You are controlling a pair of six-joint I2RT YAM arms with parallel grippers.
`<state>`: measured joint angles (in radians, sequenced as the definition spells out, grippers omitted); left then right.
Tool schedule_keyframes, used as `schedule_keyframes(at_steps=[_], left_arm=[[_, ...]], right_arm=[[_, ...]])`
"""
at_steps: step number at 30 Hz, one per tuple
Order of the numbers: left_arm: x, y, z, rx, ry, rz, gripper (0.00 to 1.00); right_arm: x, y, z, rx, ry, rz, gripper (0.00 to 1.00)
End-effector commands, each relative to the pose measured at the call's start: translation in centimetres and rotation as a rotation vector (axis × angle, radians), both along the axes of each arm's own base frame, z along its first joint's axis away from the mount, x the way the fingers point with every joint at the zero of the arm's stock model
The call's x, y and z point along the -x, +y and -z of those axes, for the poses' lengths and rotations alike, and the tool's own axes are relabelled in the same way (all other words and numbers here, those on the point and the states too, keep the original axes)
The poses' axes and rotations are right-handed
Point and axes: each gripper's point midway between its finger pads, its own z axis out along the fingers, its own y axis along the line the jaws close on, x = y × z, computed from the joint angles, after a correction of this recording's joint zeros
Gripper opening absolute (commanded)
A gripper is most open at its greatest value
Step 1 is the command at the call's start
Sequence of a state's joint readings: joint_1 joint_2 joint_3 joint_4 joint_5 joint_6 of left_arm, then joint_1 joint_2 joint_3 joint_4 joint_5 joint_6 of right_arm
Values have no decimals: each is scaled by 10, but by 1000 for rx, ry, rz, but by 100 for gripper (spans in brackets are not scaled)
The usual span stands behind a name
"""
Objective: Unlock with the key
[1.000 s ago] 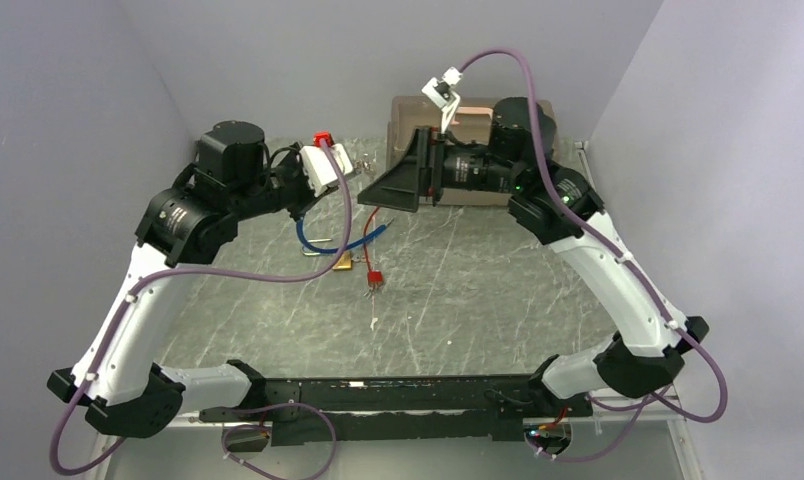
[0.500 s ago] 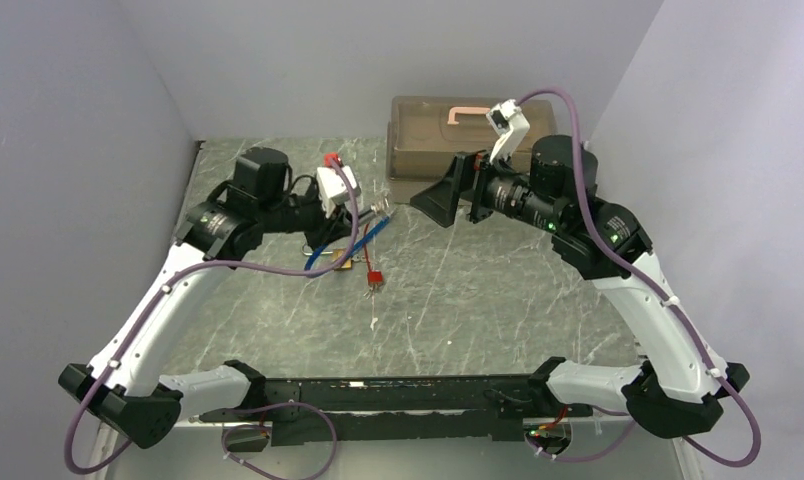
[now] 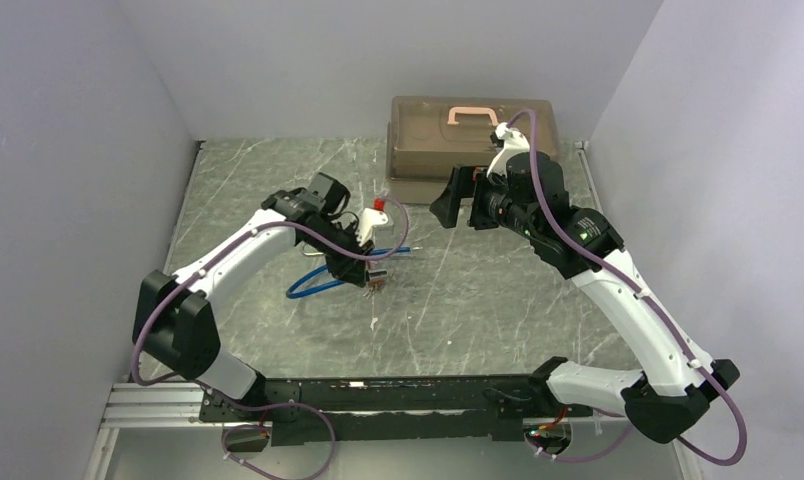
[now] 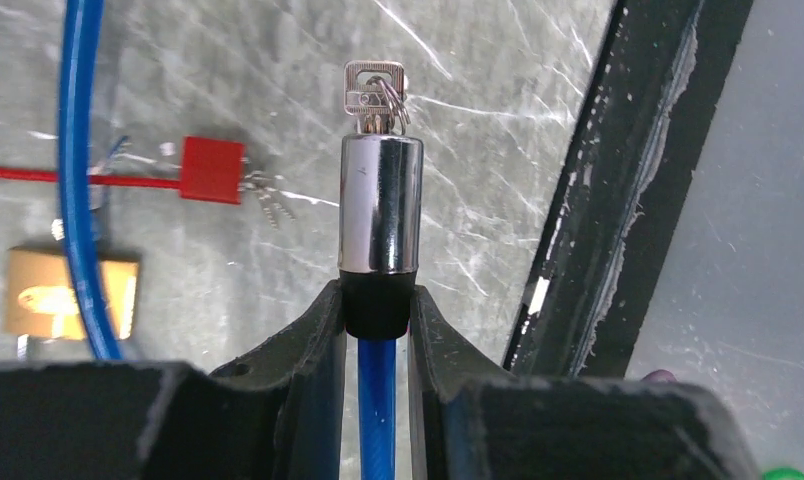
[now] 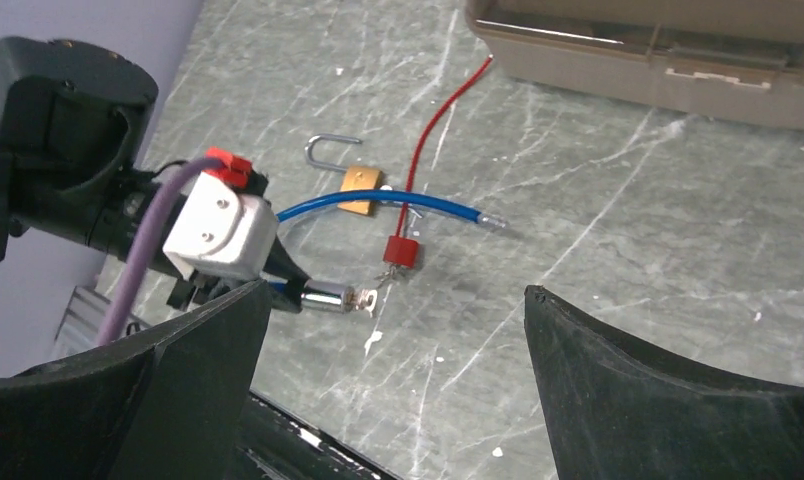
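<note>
My left gripper (image 4: pixel 378 300) is shut on the black collar of a blue cable lock, just below its chrome cylinder (image 4: pixel 380 205). A small silver key (image 4: pixel 375 92) sticks out of the cylinder's far end. In the right wrist view the cylinder (image 5: pixel 327 297) and key (image 5: pixel 368 298) point right, held low over the table. The blue cable (image 5: pixel 398 200) runs across the table and its metal tip (image 5: pixel 490 221) lies loose. My right gripper (image 3: pixel 456 198) hangs wide open above and to the right, holding nothing.
A brass padlock (image 5: pixel 362 190) with a raised shackle lies beside the cable. A small red lock (image 5: pixel 400 252) on a red wire sits near the key. A brown plastic case (image 3: pixel 468 125) stands at the back. The black base rail (image 4: pixel 598 200) runs along the near edge.
The left arm swung down and toward the table's middle, carrying the cable lock with it. The right arm drew back to the right and tilted its open gripper down.
</note>
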<state>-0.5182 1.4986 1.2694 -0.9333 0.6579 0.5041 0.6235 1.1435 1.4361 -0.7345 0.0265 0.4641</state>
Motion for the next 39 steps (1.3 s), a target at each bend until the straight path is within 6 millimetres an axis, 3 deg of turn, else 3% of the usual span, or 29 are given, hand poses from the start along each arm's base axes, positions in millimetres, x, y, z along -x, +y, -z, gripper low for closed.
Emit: schedule_keyframes(at_steps=[1, 5, 10, 13, 18, 21, 23, 24, 32, 35, 39], left_arm=[[13, -23, 7, 45, 18, 77, 9], [19, -47, 25, 90, 79, 73, 8], [20, -65, 72, 35, 137, 51, 11], [9, -74, 98, -22, 170, -13, 17], [2, -94, 113, -16, 224, -35, 35], [6, -103, 106, 26, 262, -14, 64], [11, -106, 93, 61, 274, 13, 92], [12, -106, 85, 78, 272, 24, 99], [28, -94, -17, 189, 228, 139, 99], [22, -75, -68, 226, 236, 119, 99], [-12, -33, -136, 304, 113, 7, 100]], right_arm=[[-7, -12, -2, -14, -28, 60, 100], [-7, -14, 12, -22, -1, 67, 100], [-6, -17, 39, -8, 56, 84, 100], [-5, -19, 46, -15, 71, 103, 100], [-3, -28, 57, -13, 93, 146, 100], [-2, -34, 61, -4, 92, 170, 100], [-3, -39, 63, 2, 90, 187, 100], [-4, -41, 63, 2, 86, 196, 100], [-17, -56, 56, -17, 29, 263, 100], [-25, -57, 57, -13, 27, 269, 100], [-31, -44, 53, -49, 41, 202, 100]])
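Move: The left hand holds the blue cable lock's metal body at the collar, keys in it; the bare landing spot near the front edge lies roughly 10 cm to its right, 4 cm back and 14 cm below. The red cable lock is about 11 cm ahead, in line sideways; the brass padlock some 17 cm ahead and 7 cm left, both at table height. From the right hand that spot is about 8 cm back, 4 cm left and 32 cm below. Still pinching the blue lock by its collar, the left hand carries it about 13 cm down and 8 cm right, slightly back, tilting some 15 degrees with the fingertips towards the base. Low over the table its fingers open wide and let go; it then climbs nearly 20 cm clear, easing forward. The empty, open right hand sinks about 7 cm, then shifts right some 4 cm. ##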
